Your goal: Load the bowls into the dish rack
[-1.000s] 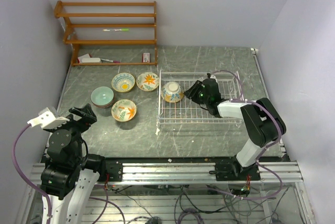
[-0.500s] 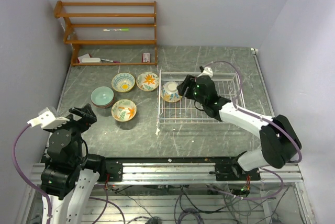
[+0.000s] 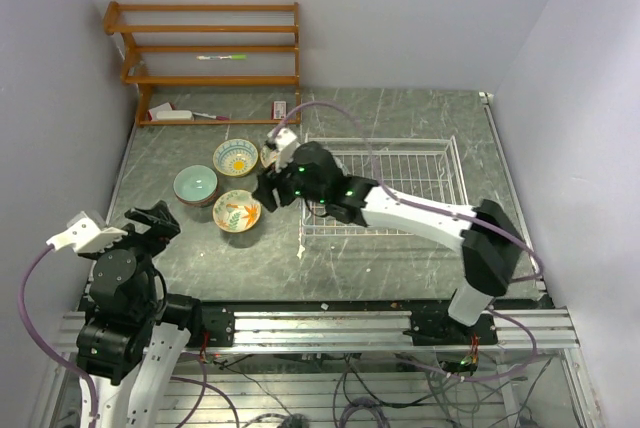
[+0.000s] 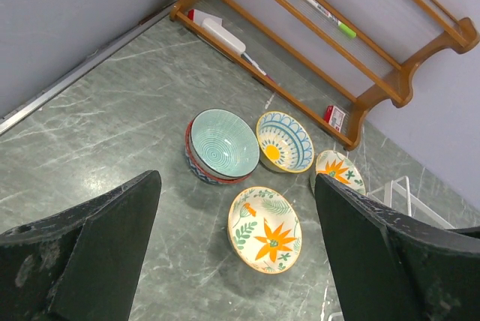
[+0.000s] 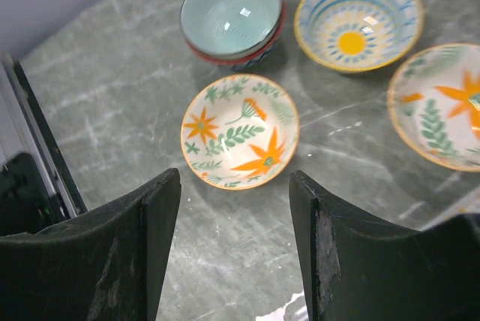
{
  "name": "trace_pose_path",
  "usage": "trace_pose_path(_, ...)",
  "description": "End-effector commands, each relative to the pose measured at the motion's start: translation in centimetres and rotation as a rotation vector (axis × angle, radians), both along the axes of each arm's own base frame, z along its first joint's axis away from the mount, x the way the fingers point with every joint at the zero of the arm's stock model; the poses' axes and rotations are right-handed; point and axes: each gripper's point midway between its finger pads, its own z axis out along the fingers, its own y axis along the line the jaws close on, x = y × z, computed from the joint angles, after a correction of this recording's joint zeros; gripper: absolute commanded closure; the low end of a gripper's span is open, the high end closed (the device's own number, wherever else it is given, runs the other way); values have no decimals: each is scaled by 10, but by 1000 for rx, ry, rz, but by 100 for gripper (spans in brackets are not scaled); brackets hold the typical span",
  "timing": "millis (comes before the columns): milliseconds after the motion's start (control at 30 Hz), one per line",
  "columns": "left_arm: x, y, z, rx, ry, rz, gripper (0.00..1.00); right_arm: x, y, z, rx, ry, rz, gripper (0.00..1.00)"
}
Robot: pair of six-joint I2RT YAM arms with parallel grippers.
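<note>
Five bowls show on the table left of the dish rack (image 3: 410,173): a pale teal bowl (image 3: 195,184) stacked in a reddish-brown one, a blue-and-yellow bowl (image 3: 235,157), an orange-leaf bowl (image 3: 237,210) and an orange-flower bowl (image 3: 283,153) partly under my right arm. My right gripper (image 3: 267,192) hovers open just right of the orange-leaf bowl (image 5: 240,131), nothing between its fingers (image 5: 161,208). The right arm hides the rack's left end. My left gripper (image 3: 155,220) stands open near the front left, looking at the teal bowl (image 4: 223,143) and the orange-leaf bowl (image 4: 269,229).
A brown wooden shelf (image 3: 205,58) stands at the back left with a green pen and small items on it. A rack corner (image 4: 401,190) shows in the left wrist view. The walls close in on the left, back and right.
My right arm has swung left out of the rack, away from the bowl standing there, to above the table bowls. Its jaws have widened. The left arm has barely moved.
</note>
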Motion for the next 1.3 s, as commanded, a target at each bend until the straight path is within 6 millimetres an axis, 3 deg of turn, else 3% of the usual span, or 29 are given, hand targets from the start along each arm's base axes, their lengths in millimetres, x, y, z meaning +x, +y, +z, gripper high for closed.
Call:
trace_pose_path(0, -12, 12, 13, -30, -60, 64, 5, -26, 34, -40, -144, -5, 188, 40)
trace_pose_path(200, -13, 12, 14, -32, -67, 63, 5, -41, 74, -80, -228, 4, 282, 40)
trace_pose_path(333, -14, 11, 15, -32, -71, 61, 5, -45, 88, -112, -288, 18, 315, 40)
trace_pose_path(467, -14, 11, 15, -32, -73, 57, 5, -44, 93, -134, -316, 24, 335, 40)
trace_pose_path(867, -13, 10, 15, -27, -72, 48, 5, -35, 98, -164, -365, -9, 337, 45)
trace_pose_path(1000, -13, 10, 15, -27, -72, 49, 5, -31, 97, -165, -368, -18, 318, 52)
trace_pose_path(1133, -13, 10, 15, -27, -72, 48, 5, -32, 96, -156, -337, -25, 304, 83)
trace_pose_path(1267, -13, 10, 15, -26, -72, 47, 5, -36, 95, -147, -303, -22, 312, 89)
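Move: The orange-flower bowl nearest the robot, empty and upright on the table, lies about 10 cm to the right hand's left, 2 cm ahead and 18 cm below. From that hand the teal bowl stack is some 8 cm ahead and 20 cm left, the yellow-rimmed sun bowl 16 cm ahead and 10 cm left, the other flower bowl 16 cm ahead and 2 cm right. From the left hand, the aimed-at bowl is roughly 10 cm ahead, 12 cm right and 24 cm below. The near flower bowl gets its rim pinched on the side towards the robot: the right hand sinks about 17 cm while swinging 9 cm left and slightly back, tipping its fingers more steeply down and turning some 20 degrees counter-clockwise. Low at the rim it eases forward, closes from half open to nearly shut, and begins to rise by about a centimetre. ##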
